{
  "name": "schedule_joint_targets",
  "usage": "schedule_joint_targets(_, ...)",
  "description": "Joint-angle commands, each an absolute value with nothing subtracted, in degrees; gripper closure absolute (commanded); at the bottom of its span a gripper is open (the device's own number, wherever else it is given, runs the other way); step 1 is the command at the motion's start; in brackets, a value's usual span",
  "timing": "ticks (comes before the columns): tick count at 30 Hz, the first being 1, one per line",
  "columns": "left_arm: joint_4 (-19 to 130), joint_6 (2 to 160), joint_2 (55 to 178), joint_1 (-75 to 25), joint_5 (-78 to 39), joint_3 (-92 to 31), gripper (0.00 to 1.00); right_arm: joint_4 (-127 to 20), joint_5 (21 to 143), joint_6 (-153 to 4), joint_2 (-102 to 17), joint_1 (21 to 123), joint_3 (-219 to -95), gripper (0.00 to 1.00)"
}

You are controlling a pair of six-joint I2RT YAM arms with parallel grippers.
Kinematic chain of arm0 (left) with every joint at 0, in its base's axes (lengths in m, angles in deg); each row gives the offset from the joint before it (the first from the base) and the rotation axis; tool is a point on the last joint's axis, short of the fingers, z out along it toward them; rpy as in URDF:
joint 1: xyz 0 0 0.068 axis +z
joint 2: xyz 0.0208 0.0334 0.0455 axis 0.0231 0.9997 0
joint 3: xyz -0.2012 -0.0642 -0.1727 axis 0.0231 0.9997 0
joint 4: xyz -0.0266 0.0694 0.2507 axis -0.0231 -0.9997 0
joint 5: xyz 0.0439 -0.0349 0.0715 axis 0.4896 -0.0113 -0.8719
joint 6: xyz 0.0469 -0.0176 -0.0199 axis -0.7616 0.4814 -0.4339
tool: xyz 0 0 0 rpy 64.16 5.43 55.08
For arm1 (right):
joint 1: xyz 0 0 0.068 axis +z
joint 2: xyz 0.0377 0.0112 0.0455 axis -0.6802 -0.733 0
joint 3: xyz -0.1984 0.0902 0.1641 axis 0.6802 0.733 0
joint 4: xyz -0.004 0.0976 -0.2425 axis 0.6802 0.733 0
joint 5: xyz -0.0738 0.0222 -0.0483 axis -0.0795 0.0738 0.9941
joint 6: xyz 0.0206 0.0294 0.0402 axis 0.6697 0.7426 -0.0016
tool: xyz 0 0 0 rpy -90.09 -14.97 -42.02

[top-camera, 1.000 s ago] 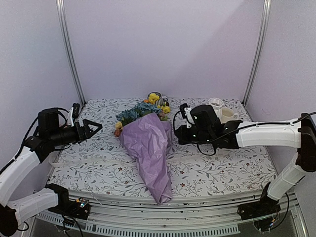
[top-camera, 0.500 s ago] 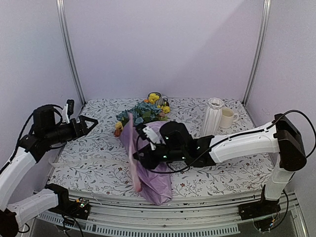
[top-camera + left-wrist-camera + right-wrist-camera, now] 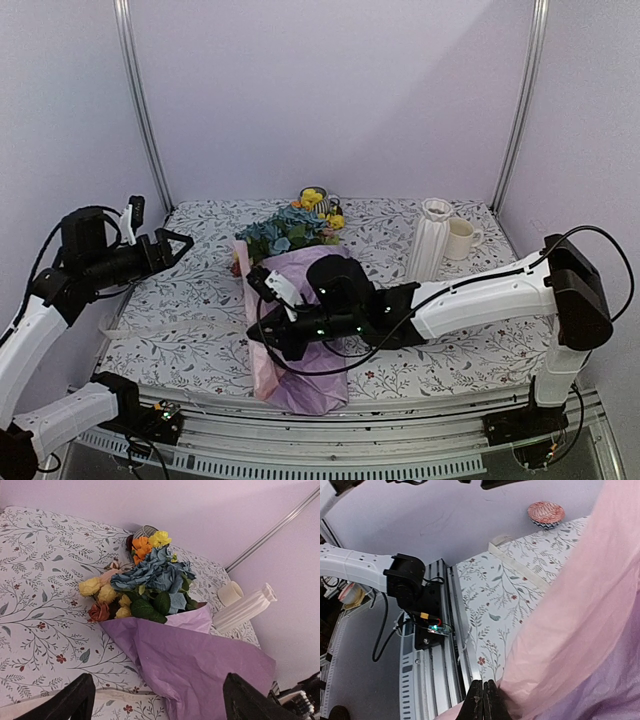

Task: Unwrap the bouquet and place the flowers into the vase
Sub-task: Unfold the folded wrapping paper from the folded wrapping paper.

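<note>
The bouquet lies mid-table with its flowers [image 3: 285, 230] pointing to the far side: blue, yellow and orange blooms [image 3: 150, 577]. Its lilac paper [image 3: 310, 385] spreads toward the near edge. My right gripper [image 3: 255, 338] reaches across the bouquet and is shut on an edge of the paper [image 3: 580, 610]. That holds a pink flap up over the front left, with the jaws [image 3: 483, 700] pressed together near the table's rail. My left gripper [image 3: 178, 245] hovers open at the far left, off the bouquet, with nothing between its fingers [image 3: 157, 692]. The white ribbed vase [image 3: 430, 240] stands upright at the back right.
A cream mug [image 3: 461, 238] stands just right of the vase. A striped cup [image 3: 314, 196] sits behind the flowers. A cream ribbon strip [image 3: 145, 330] lies flat on the floral cloth at the left. The metal rail [image 3: 432, 675] runs along the near edge.
My right arm swept from the bouquet's right side across it to the front left, dragging a paper flap along and uncovering the vase. My left arm drew back a little to the left.
</note>
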State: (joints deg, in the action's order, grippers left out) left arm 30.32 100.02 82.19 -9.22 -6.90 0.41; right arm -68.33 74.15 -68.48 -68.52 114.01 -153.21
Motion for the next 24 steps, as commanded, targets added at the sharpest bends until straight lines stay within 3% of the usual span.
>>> schedule_joint_targets(1,31.4,100.3,83.8,-9.9,-0.8,-1.1,0.09,-71.4,85.0,-67.7,-62.6,113.7,-147.4,0.97)
schedule_joint_targets(5,35.3,102.8,85.3,-13.4,4.1,0.5,0.08,-73.9,87.5,-65.8,-62.3,113.7,-145.3,0.97)
schedule_joint_targets(15,38.3,104.0,88.7,-26.9,-2.4,-3.0,0.07,-81.0,82.6,-66.5,-58.5,113.7,-140.5,0.95)
schedule_joint_targets(24,38.2,103.4,90.1,-29.6,-5.5,-3.3,0.07,-82.9,103.3,-65.5,-45.9,113.7,-129.5,0.95)
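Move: The raised flap of wrapping paper is at the right hand's fingertips; from the wide-open left hand it lies some 13 cm back, 16 cm to the right and 8 cm lower. From the right hand, the paper's main sheet lies about 10 cm ahead, 10 cm right and 10 cm below. The flowers lie roughly 14 cm ahead of the left hand, 23 cm right and 13 cm below. Open left hand swings about 10 cm right towards the flap, while the right retreats some 8 cm right, rising. ##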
